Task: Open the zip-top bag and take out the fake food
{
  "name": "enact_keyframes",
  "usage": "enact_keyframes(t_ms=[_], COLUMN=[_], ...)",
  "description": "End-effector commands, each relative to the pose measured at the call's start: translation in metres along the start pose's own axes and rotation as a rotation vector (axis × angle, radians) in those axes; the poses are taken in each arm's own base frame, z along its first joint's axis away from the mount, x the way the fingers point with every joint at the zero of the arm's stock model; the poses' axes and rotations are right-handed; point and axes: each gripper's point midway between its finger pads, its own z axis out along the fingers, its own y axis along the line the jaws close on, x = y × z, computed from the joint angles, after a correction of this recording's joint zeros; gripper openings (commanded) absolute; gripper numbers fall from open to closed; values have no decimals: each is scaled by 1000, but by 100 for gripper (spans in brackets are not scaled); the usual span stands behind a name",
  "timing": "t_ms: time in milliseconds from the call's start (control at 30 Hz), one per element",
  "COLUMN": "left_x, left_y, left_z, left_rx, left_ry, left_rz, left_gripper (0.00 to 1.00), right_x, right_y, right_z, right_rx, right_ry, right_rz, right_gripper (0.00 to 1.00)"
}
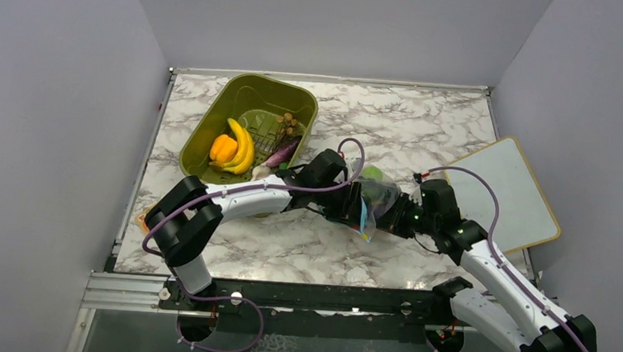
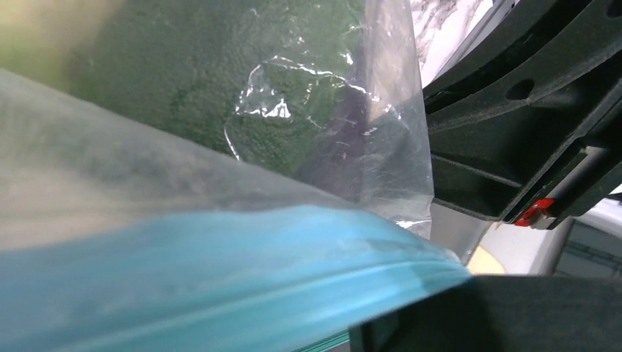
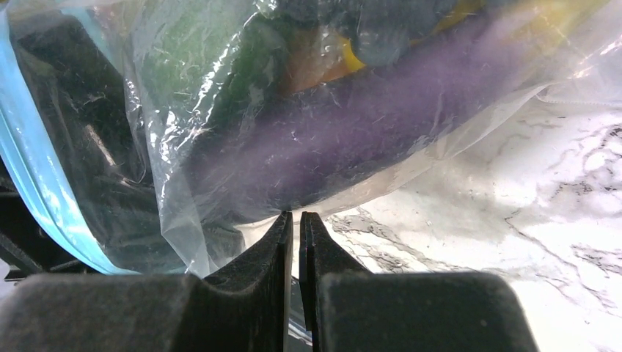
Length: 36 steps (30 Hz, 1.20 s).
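The zip-top bag (image 1: 379, 196) hangs between my two grippers over the middle of the marble table. Its blue zipper strip (image 2: 220, 279) fills the bottom of the left wrist view, very close and blurred. My left gripper (image 1: 354, 205) sits at the bag's mouth, its fingers showing at the right of that view. Fake food shows through the plastic: a green piece (image 2: 183, 95), a dark purple eggplant (image 3: 352, 139) and an orange-yellow piece (image 3: 330, 62). My right gripper (image 3: 295, 216) is shut, its tips empty just in front of the bag's lower edge under the eggplant.
A green bin (image 1: 199, 135) at the back left holds a yellow banana bunch (image 1: 241, 146), an orange pepper (image 1: 223, 148) and a purple vegetable (image 1: 283, 152). A white board (image 1: 506, 194) lies at the right edge. Grey walls enclose the table.
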Motion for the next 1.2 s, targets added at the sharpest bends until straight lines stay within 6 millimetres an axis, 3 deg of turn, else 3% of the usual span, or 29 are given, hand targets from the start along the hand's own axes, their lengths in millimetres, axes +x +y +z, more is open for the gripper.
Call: enact_keyframes(t_ms=[0,133,300,433,600,1033,1167], left_x=[-10,-14,-20,-23,-23,-22,-23], left_y=[-14,-14,-19,-22,-23,-24,-25], left_z=[-5,-14,-21,-23,-24,-25,-25], left_rx=[15,-10,-11,-1,5,7,10], left_ry=[-40,-72,-113,-127,-130,-129,-131], left_rz=[31,46,60,61,61,62,64], left_gripper=[33,25,21,18,17,15,14], right_x=[-14,-31,-49,-45,-30,-41,-43], right_y=[8,16,45,78,107,97,96], right_z=[-6,-23,-47,-57,-54,-35,-29], right_rx=[-13,-9,-99,-263,-426,-351,-343], right_ry=[-62,-139,-221,-198,-60,-38,-16], right_rz=[-24,-98,-244,-358,-399,-464,-493], right_gripper=[9,13,30,40,45,46,37])
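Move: The bag's blue zip edge, its near end with the yellow tab, lies about 4 cm to the right hand's left, 2 cm back and some 4 cm above its shut fingertips. The eggplant in the bag is roughly 5 cm ahead, 1 cm left and 2 cm lower; the green cabbage about 12 cm ahead, 3 cm left and 4 cm lower. For the left hand that zip end is right at its fingers, some 2 cm back and 1 cm right, level with them. The bag's zip edge is what the right hand comes up to: from beside the bag it rises about 9 cm, then swings some 4 cm left, tipping its fingers up and turning counter-clockwise roughly 20 degrees each, while they open to nearly half and come astride the strip near its yellow tab. The left hand keeps its grip at the bag's mouth and lifts 2 cm. ##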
